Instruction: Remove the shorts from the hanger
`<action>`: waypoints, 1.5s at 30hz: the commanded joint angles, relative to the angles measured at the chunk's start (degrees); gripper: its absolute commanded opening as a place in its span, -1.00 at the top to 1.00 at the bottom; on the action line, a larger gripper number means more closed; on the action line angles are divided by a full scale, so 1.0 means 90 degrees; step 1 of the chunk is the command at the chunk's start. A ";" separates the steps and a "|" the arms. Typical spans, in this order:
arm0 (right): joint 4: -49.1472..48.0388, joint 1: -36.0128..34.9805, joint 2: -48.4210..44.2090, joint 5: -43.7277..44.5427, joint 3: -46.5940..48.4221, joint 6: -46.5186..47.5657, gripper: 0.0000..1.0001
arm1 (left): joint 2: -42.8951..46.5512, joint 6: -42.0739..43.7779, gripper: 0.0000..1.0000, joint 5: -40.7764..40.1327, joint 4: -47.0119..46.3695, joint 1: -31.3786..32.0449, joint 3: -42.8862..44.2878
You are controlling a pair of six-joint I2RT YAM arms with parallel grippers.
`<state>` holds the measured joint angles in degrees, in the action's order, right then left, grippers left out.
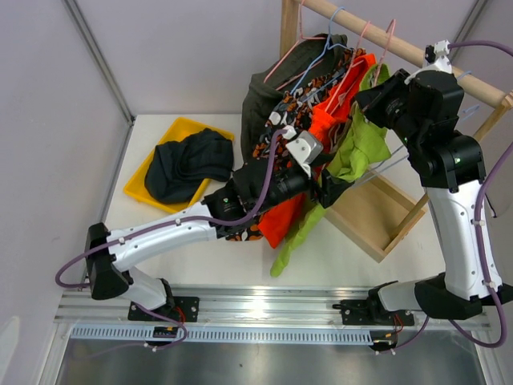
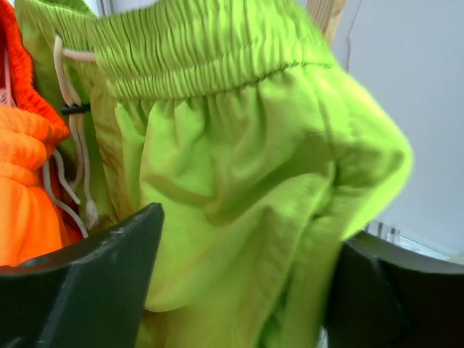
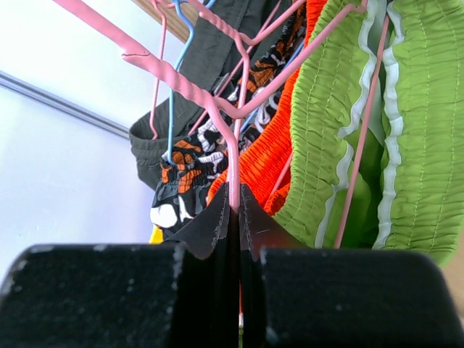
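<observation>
Four shorts hang on wire hangers from the wooden rod (image 1: 385, 36): dark olive (image 1: 258, 100), camouflage print (image 1: 282, 140), bright orange (image 1: 330, 120) and lime green shorts (image 1: 358, 148). My left gripper (image 1: 326, 188) is open, its jaws wide apart on either side of a fold of the lime green shorts (image 2: 239, 145) below the waistband. My right gripper (image 1: 378, 98) is up by the rod, shut on the pink hanger (image 3: 181, 83) that carries the lime green shorts (image 3: 319, 145). The dark navy shorts (image 1: 188, 164) lie in the yellow tray (image 1: 180, 127).
The rack's wooden base frame (image 1: 373, 212) lies on the white table under the clothes. Orange shorts (image 2: 25, 196) hang just left of my left gripper (image 2: 250, 232). Pink and blue hangers crowd around my right gripper (image 3: 237, 196). Grey walls close in behind.
</observation>
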<state>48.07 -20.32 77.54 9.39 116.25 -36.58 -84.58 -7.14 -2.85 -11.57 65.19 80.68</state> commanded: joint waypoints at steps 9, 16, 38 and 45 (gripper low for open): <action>-0.0595 -0.0203 -0.0090 -0.0194 0.0238 -0.0388 1.00 | 0.0491 -0.0096 0.70 -0.0044 -0.0560 -0.0026 -0.0176; -0.0674 -0.0213 -0.0197 0.0040 0.0082 -0.0448 1.00 | 0.0735 -0.0154 1.00 -0.0083 -0.0755 -0.0026 -0.0604; -0.0449 0.0656 0.0175 0.0119 0.1382 -0.0349 1.00 | 0.1654 -0.1131 1.00 -0.1079 -0.1713 0.0745 -0.3742; -0.0342 0.0607 -0.0878 -0.0447 0.0200 -0.0896 1.00 | 0.0181 -0.0672 1.00 -0.2076 0.0005 0.0375 -0.0810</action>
<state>51.59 -15.07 76.12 7.07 119.07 -42.54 -79.48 -14.48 -17.17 -17.19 70.28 61.54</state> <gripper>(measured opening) 0.047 0.020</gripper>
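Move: The green shorts, still on the pink hanger, hang between my open left fingers. Their middle is some 3 cm ahead, 4 cm right and 4 cm below. The orange shorts lie about 7 cm ahead and 5 cm left, the patterned shorts some 8 cm ahead and 12 cm left, both about 4 cm below. From my right hand, already gripping the hanger near its neck, the green shorts are roughly 9 cm back, 1 cm left and 12 cm down. I shut my left fingers on the near side of the green shorts below the waistband. Then I haul the pinched cloth down about 13 cm, with some 5 cm left and back, before easing it up, forward and right again by a few centimetres. My right hand keeps its hold on the pink hanger, drawing it about 4 cm right and 3 cm up during the pull, then sinking and backing slightly. ##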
